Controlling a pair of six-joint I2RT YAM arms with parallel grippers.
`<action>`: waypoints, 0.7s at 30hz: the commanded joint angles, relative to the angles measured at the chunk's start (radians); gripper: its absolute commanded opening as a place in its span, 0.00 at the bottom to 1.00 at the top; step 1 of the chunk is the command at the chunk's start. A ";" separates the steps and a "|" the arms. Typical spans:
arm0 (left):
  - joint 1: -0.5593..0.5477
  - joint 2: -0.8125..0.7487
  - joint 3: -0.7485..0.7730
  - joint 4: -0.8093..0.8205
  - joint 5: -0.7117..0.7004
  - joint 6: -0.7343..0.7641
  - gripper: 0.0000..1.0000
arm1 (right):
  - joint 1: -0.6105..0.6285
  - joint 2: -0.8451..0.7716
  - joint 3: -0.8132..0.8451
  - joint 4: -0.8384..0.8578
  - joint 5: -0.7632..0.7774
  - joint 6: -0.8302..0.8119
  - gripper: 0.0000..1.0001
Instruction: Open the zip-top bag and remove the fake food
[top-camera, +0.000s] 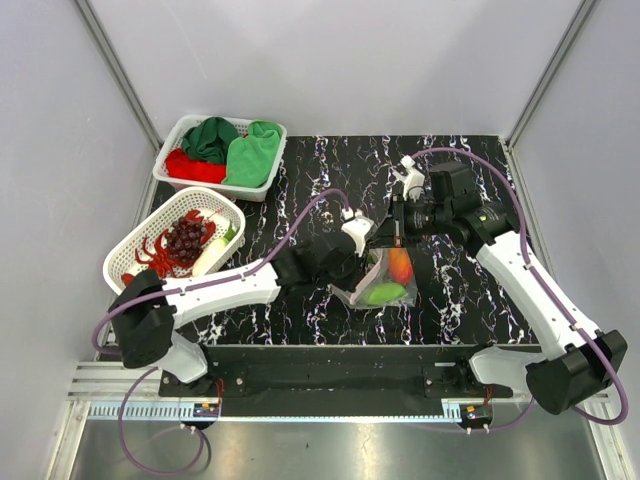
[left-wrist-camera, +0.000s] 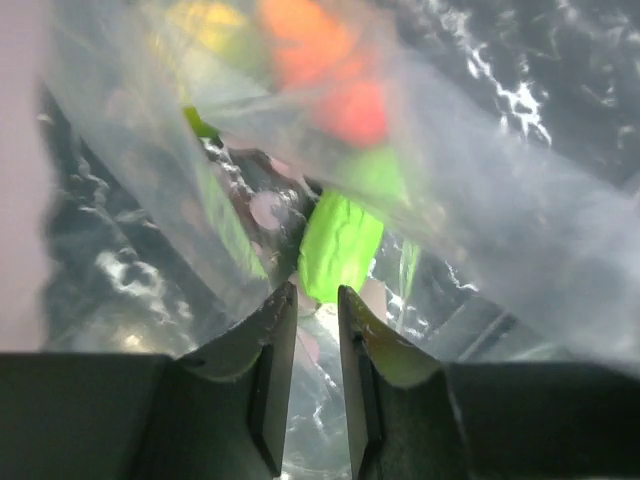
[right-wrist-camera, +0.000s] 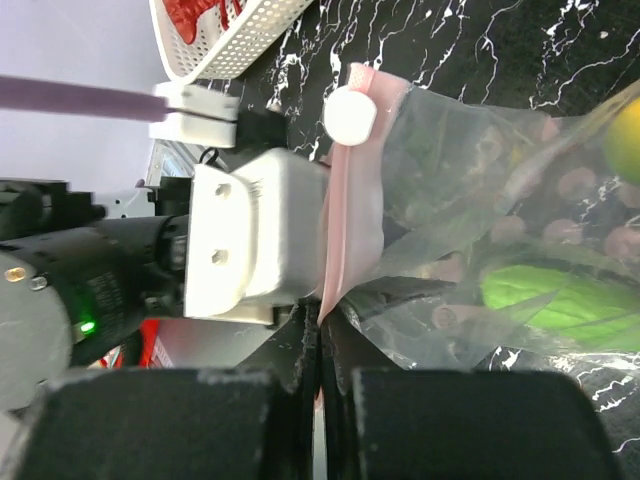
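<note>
The clear zip-top bag (top-camera: 372, 290) lies at the middle of the dark marbled table, its mouth held up. My right gripper (right-wrist-camera: 320, 322) is shut on the bag's pink zip strip (right-wrist-camera: 350, 200), away from the white slider (right-wrist-camera: 349, 116). My left gripper (left-wrist-camera: 317, 292) reaches into the bag, its jaws a narrow gap apart. The end of a bright green toy (left-wrist-camera: 340, 245) sits right at its tips. Past that is an orange-red fruit (left-wrist-camera: 330, 70) and a yellow-green one (left-wrist-camera: 200, 25). In the top view the orange-red fruit (top-camera: 400, 265) and the green toy (top-camera: 385, 293) show through the plastic.
A white oval basket (top-camera: 125, 258) at the left holds a red lobster (top-camera: 158, 252), dark grapes (top-camera: 185, 238) and a white radish (top-camera: 208, 257). Behind it, a rectangular white basket (top-camera: 166, 166) holds folded green and red cloths. Grey walls close in the table.
</note>
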 joint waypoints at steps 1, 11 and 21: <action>-0.002 0.034 -0.087 0.192 0.125 -0.085 0.27 | 0.012 -0.010 -0.005 0.042 -0.019 0.005 0.00; 0.000 0.092 -0.213 0.504 0.135 -0.220 0.26 | 0.012 -0.070 -0.097 -0.019 0.104 0.008 0.12; -0.007 -0.037 -0.292 0.506 0.009 -0.289 0.26 | 0.012 -0.075 -0.060 -0.057 0.167 0.002 0.45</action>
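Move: The left hand's fingers are already in the bag mouth. The green vegetable lies about 5 cm to the left hand's right, 2 cm ahead and some 12 cm below. From the same hand, the orange-red piece is roughly 8 cm right and 7 cm ahead, the yellow fruit about 3 cm right and 9 cm ahead, both about 11 cm down. For the right hand, still pinching the raised bag rim, the green vegetable is some 24 cm below, 5 cm right and 1 cm back. The right hand keeps its pinch on the bag's pink rim while sinking about 4 cm, then opens, lets go of it and draws some 3 cm to the right. The left hand, fingers part-open in the mouth, sinks about 5 cm towards the green vegetable, easing back 2 cm and right, then slightly left again, its wrist tilting roughly 15 degrees. ##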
